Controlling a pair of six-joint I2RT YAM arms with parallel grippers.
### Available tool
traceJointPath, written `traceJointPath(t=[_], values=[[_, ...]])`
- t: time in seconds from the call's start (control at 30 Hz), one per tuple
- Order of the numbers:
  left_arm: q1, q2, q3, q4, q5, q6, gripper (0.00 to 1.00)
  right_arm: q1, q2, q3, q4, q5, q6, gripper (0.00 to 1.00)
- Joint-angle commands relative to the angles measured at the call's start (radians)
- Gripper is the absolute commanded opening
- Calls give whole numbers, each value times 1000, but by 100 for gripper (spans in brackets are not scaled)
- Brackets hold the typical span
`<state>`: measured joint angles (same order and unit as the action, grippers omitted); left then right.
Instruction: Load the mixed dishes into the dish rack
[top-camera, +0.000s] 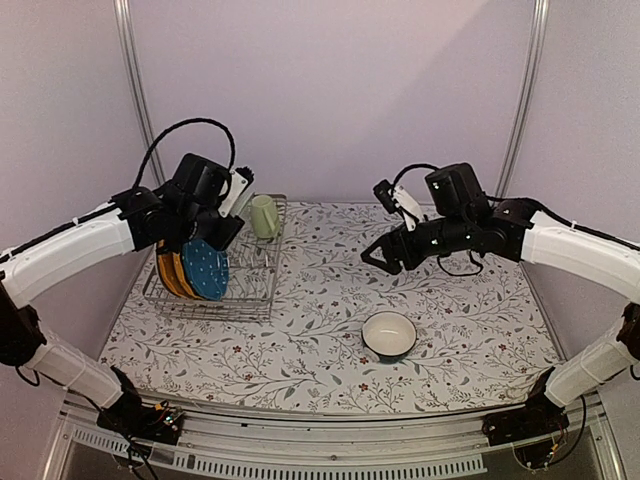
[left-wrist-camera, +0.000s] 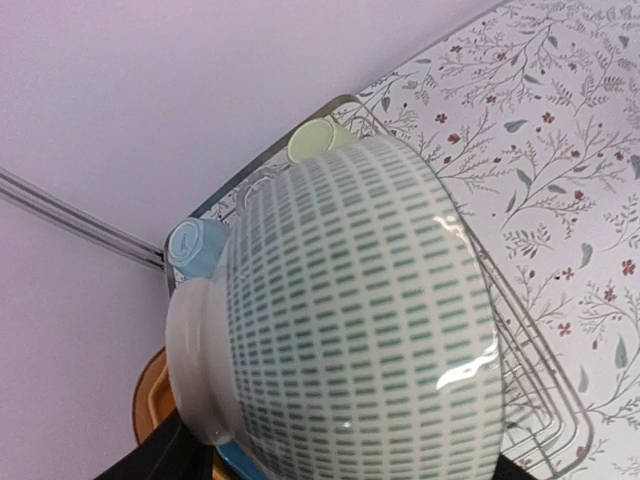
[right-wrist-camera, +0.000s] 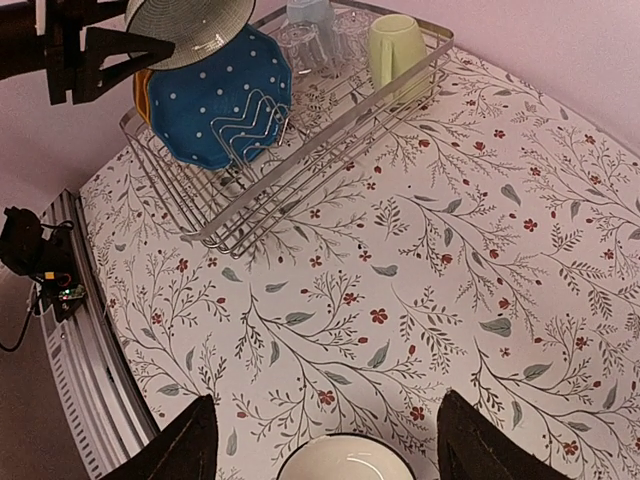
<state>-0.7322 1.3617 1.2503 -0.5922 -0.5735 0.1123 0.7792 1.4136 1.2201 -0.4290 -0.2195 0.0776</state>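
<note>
My left gripper (top-camera: 218, 228) is shut on a bowl (left-wrist-camera: 350, 320) with a white outside patterned in green dashes, held tilted over the dish rack (top-camera: 255, 300). That bowl fills the left wrist view and hides the fingers. In the rack stand a blue dotted plate (right-wrist-camera: 220, 100), yellow and tan plates (top-camera: 165, 270), a pale yellow-green mug (right-wrist-camera: 395, 50), a light blue mug (left-wrist-camera: 195, 248) and a clear glass (right-wrist-camera: 300, 45). A second bowl (top-camera: 389, 335), cream inside with a dark rim, sits on the table. My right gripper (right-wrist-camera: 328, 398) hangs open above and just behind it, holding nothing.
The table (top-camera: 320, 370) wears a floral cloth. The rack sits at the far left, close to the back wall and a metal frame post (top-camera: 135, 75). A rail (right-wrist-camera: 85, 370) runs along the table's near edge.
</note>
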Motion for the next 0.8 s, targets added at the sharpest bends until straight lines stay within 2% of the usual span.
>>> traceJointPath(t=[0.0,0.23,0.6,0.77], values=[[58,68,45,24,-21,279,0,5,-17,-35,34,-13,-7,74],[148,242,140,2,68,478,0,4,-38,-94,70,-21,-5,74],[207,440,227,-2,26,639,0,4,-86,-159,86,-9,5,74],[208,507,266,-17,38,651,0,5,-84,-161,86,-10,8,74]])
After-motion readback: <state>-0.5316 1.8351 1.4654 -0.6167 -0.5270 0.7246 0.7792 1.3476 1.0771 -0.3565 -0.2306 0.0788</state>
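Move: The left hand already holds the mint bowl; the gap it is being taken to, in the rack beside the blue plate, lies some 11 cm ahead, 1 cm right and 17 cm below. The plate stands 1 cm ahead and 2 cm left, 14 cm down; around 16 cm down are the green mug, 16 cm ahead, 9 cm right, and the blue mug, 17 cm ahead, 5 cm left. The white bowl sits about 20 cm below the open right hand, 5 cm back, 1 cm right. Keeping its grip on the mint bowl, the left hand carries it down about 11 cm and forward about 10 towards the rack gap beyond the blue plate, a little leftward as well, its left side rolling up some 35 degrees while the fingers tip further down. The right hand, empty and still open, sinks about 3 cm towards the white bowl while easing slightly back and right, then comes up again by a centimetre. ##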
